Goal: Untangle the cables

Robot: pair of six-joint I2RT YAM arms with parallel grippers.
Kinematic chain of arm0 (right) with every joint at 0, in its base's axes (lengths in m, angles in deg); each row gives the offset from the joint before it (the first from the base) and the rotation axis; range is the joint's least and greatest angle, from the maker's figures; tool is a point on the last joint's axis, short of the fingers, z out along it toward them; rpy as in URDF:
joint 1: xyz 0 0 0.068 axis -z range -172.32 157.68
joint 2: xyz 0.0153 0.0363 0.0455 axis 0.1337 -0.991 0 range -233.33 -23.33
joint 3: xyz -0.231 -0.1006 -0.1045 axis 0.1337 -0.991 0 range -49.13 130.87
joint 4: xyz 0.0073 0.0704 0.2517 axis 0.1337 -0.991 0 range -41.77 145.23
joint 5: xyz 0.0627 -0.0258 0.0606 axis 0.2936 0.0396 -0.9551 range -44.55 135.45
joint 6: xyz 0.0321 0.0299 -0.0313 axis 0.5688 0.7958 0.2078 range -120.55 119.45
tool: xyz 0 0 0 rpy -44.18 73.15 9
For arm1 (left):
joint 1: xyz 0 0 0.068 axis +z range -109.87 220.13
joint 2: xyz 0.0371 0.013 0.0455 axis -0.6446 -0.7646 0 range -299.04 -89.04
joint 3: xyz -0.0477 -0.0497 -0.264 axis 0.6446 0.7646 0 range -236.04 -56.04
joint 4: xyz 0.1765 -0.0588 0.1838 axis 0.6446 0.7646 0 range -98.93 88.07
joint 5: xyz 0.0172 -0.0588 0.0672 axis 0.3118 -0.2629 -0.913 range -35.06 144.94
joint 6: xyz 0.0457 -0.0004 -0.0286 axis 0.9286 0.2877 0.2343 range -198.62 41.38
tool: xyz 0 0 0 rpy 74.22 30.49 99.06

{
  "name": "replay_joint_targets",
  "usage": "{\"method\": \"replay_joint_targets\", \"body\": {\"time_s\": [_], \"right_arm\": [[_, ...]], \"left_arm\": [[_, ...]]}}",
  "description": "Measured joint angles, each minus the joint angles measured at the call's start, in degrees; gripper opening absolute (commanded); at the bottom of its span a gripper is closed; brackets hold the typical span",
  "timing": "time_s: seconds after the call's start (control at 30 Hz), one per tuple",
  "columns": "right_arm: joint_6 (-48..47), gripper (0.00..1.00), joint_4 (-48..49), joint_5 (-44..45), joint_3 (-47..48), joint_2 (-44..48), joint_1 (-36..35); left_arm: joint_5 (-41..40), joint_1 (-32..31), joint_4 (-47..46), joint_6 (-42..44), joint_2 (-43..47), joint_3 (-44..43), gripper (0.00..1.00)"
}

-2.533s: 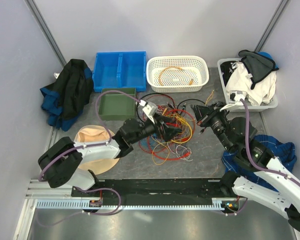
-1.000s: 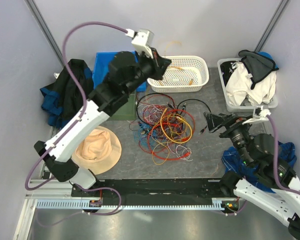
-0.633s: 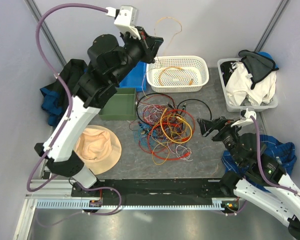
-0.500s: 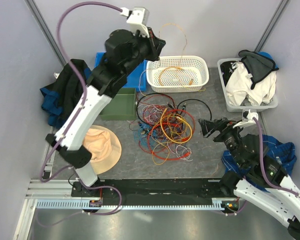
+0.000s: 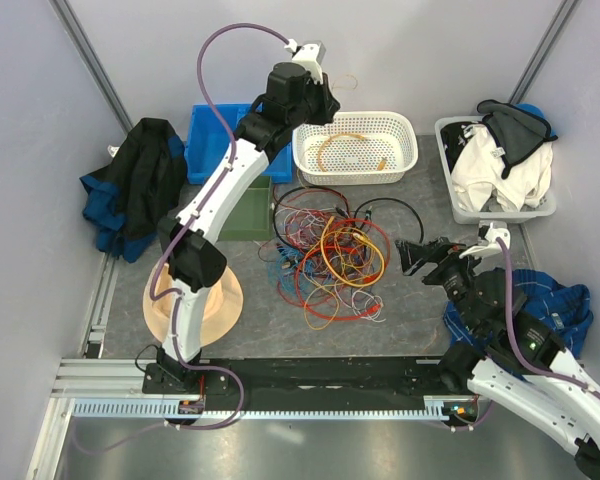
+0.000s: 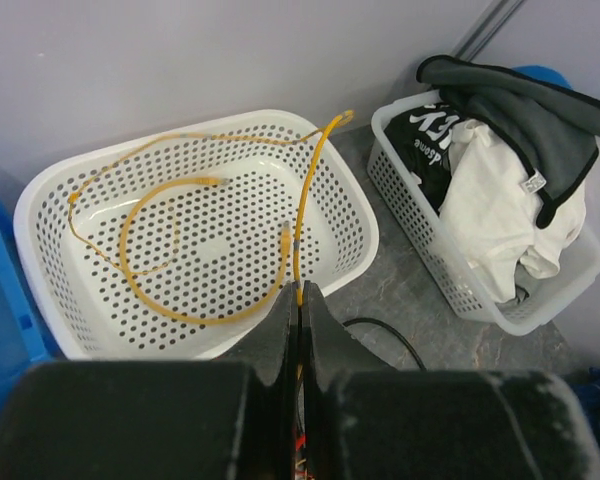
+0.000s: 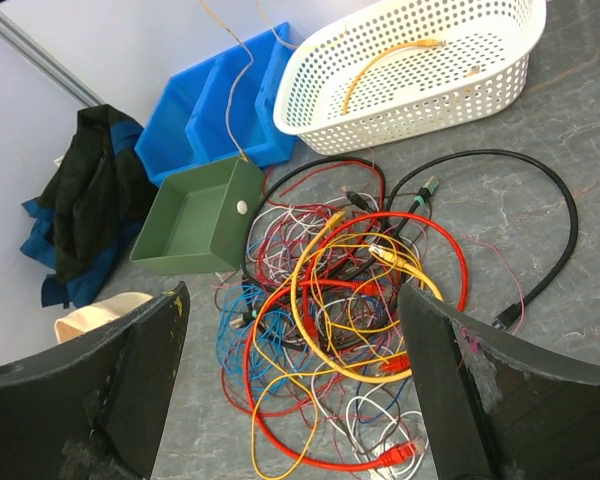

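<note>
The cables [image 5: 325,262] lie as a tangle of red, yellow, blue, white and black wires mid-table, also seen in the right wrist view [image 7: 350,300]. My left gripper [image 5: 320,108] is raised over the left end of the white perforated basket [image 5: 408,160]. Its jaws [image 6: 300,292] are shut on a thin yellow cable [image 6: 297,245] that runs up over the basket's far rim. An orange-yellow cable [image 6: 126,235] lies coiled inside the basket [image 6: 40,205]. My right gripper [image 5: 418,256] hangs open just right of the tangle, its fingers [image 7: 110,390] wide apart with nothing between them.
A blue divided bin [image 5: 220,140] and a green bin [image 7: 195,220] stand left of the basket. A tan hat [image 5: 205,300] lies front left and dark clothing [image 5: 135,185] far left. A clothes-filled basket [image 5: 495,165] stands at back right, with blue cloth [image 5: 560,300] beside my right arm.
My left arm has moved back and risen toward the white basket, bringing the thin yellow cable with it. The right gripper has barely moved and is now open.
</note>
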Motion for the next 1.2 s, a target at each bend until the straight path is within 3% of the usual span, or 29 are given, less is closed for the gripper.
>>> {"method": "replay_joint_targets", "body": {"time_s": [0.53, 0.57, 0.6, 0.63, 0.7, 0.97, 1.07, 1.2], "right_arm": [[0.31, 0.93, 2.80, 1.31, -5.07, 0.33, 0.02], [0.37, 0.93, 2.62, 1.70, -5.29, 0.76, 0.00], [0.55, 0.93, 2.51, 2.10, -5.49, 1.16, 0.00], [0.59, 0.93, 2.36, 2.40, -5.62, 1.44, 0.02], [0.61, 0.93, 2.12, 3.10, -5.81, 1.88, 0.00], [0.85, 0.93, 1.97, 3.61, -5.90, 0.70, 0.00], [1.31, 0.93, 2.05, 3.30, -6.45, 0.44, 0.00], [1.90, 0.93, 2.56, 2.99, -8.07, 0.37, 0.02]], "left_arm": [[1.42, 1.53, -28.57, 3.50, -10.62, -1.99, 0.02], [1.46, 1.75, -29.77, 3.48, -11.56, -1.99, 0.09], [1.44, 2.08, -31.36, 3.48, -12.76, -1.99, 0.39], [1.44, 2.32, -32.35, 3.50, -13.73, -1.99, 0.54], [1.40, 2.69, -33.81, 3.91, -15.32, -1.99, 0.97], [0.59, 3.61, -34.73, 4.20, -15.50, -0.57, 1.00], [-0.22, 3.48, -33.70, 4.09, -9.57, 6.49, 1.00], [-0.52, 3.17, -29.77, 0.28, 4.59, 21.64, 1.00]]}}
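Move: The left hand holds a thin yellow cable high up; the white basket's middle lies about 8 cm ahead of it, 6 cm to its right and some 32 cm below. Down at table level, the blue bin is about 8 cm ahead and 20 cm left of that hand, the green box 12 cm back and 20 cm left, and the cable pile 23 cm back and 3 cm right. From the empty right hand the basket is some 39 cm ahead, 10 cm left and 26 cm below. Left reaches 10 cm forward over the basket, opens, releases the cable, draws back; right sinks 5 cm. ##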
